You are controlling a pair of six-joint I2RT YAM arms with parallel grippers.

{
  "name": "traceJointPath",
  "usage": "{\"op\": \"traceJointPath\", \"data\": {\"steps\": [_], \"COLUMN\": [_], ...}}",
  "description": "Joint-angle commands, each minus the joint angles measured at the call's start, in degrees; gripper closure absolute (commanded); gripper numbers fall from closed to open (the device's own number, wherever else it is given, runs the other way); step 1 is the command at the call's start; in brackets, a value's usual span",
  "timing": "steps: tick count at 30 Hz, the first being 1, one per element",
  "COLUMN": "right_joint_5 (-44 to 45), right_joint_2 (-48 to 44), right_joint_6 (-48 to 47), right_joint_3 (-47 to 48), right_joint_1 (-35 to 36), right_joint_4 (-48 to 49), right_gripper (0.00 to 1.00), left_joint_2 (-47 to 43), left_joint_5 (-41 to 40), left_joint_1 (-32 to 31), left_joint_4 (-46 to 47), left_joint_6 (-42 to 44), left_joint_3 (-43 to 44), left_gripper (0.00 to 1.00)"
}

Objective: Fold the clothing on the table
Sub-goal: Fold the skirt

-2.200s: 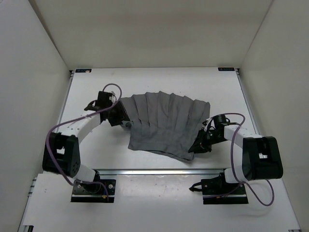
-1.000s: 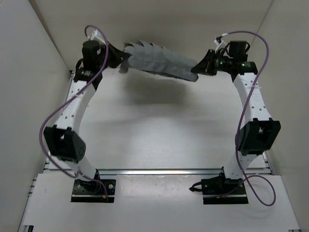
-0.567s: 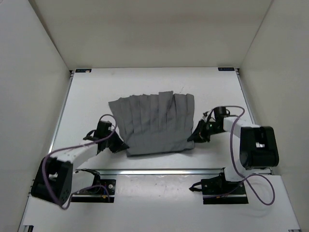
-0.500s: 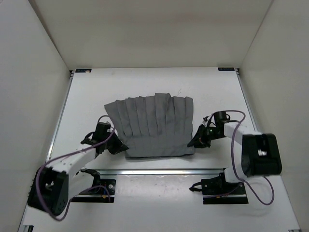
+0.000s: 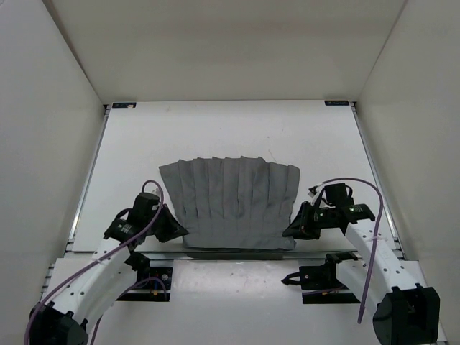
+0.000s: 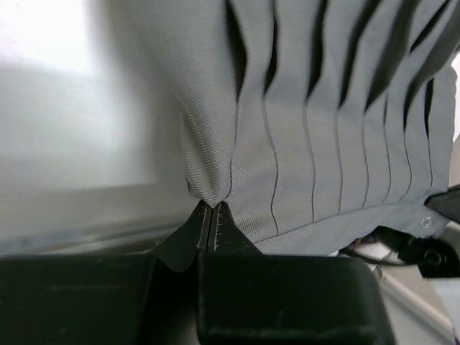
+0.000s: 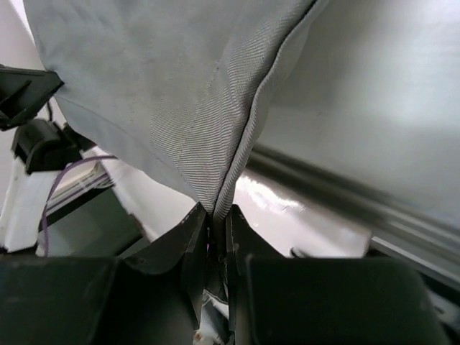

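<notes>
The clothing (image 5: 233, 201), a mid-grey pleated skirt-like garment, lies spread on the white table (image 5: 144, 144), its near edge reaching the front rail. My left gripper (image 5: 175, 231) is shut on the garment's near left corner; in the left wrist view the fabric (image 6: 302, 122) runs up from the closed left gripper (image 6: 210, 213). My right gripper (image 5: 290, 231) is shut on the near right corner. The right wrist view shows the cloth's edge (image 7: 165, 93) pinched between the tips of the right gripper (image 7: 218, 213), above the rail.
A metal rail (image 5: 237, 254) runs along the table's near edge, just under the garment's hem. The two arm bases (image 5: 140, 282) (image 5: 332, 280) sit on the shelf below it. White walls close in the left, right and back sides.
Both arms have pulled back toward the near edge with the garment's corners held. The garment has slid nearer, and its hem now reaches the front rail.
</notes>
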Motion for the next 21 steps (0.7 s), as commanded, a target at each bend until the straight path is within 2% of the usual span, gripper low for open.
{"op": "traceJointPath", "data": {"steps": [1, 4, 6, 7, 9, 10, 11, 12, 13, 14, 16, 21], "right_joint_5": [-3.57, -7.53, -8.95, -8.69, -9.11, -9.38, -10.34, -13.14, -13.60, -13.34, -10.64, -4.56], "right_joint_2": [-1.23, 6.46, 17.00, 19.84, 32.20, 35.13, 40.55, 45.13, 48.14, 49.12, 50.10, 45.54], "right_joint_6": [2.42, 1.39, -2.03, -2.92, -4.51, -4.42, -3.90, -2.85, -2.41, -2.40, -2.84, -4.16], "right_joint_3": [1.87, 6.69, 14.83, 17.49, 29.32, 31.73, 37.41, 41.47, 44.64, 45.46, 47.49, 36.80], "right_joint_1": [0.82, -2.15, -5.23, -7.07, -9.79, -11.03, -12.09, -12.27, -13.23, -13.50, -13.85, -14.12], "right_joint_4": [-3.39, 2.40, 5.05, 5.58, 8.47, 9.18, 11.45, 14.26, 15.85, 16.65, 16.66, 20.33], "right_gripper": [1.00, 0.99, 1.00, 1.00, 1.00, 0.93, 0.86, 0.80, 0.71, 0.59, 0.47, 0.43], "left_joint_2": [2.54, 10.69, 22.28, 25.73, 38.70, 42.08, 48.38, 53.31, 57.28, 58.62, 60.39, 54.00], "left_joint_5": [0.32, 0.24, 1.38, 1.21, 2.87, 4.10, 7.15, 8.84, 12.51, 16.72, 19.75, 18.61], "left_joint_1": [-1.05, 2.97, 6.32, 8.77, 12.46, 14.31, 16.42, 17.31, 18.02, 18.72, 19.08, 21.71], "left_joint_4": [-7.58, -5.75, -3.20, -2.15, 1.10, 1.81, 3.13, 5.66, 8.82, 11.11, 18.23, 24.83], "left_joint_6": [3.31, 7.52, 10.61, 12.10, 13.25, 13.69, 13.43, 12.99, 11.08, 8.45, 4.56, 1.92], "left_joint_3": [6.66, 17.20, 27.19, 29.41, 37.75, 42.22, 44.36, 47.86, 49.89, 50.35, 48.61, 36.24], "left_gripper": [1.00, 1.00, 0.98, 0.97, 0.92, 0.88, 0.79, 0.61, 0.58, 0.58, 0.56, 0.51]}}
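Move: Both hands hold the waistband corners of the skirt at its near edge. The far hem's left corner lies about 27 cm ahead of the left hand, 9 cm to its left and 5 cm below. The hem's right corner is some 27 cm ahead of the right hand, 7 cm to its right and 8 cm below. The pleats' middle is roughly 13 cm ahead of each hand, 14 cm right of the left one, 15 cm left of the right one. Both hands swing the pinched waistband in a low arc about 25 cm forward, then open and release it. ##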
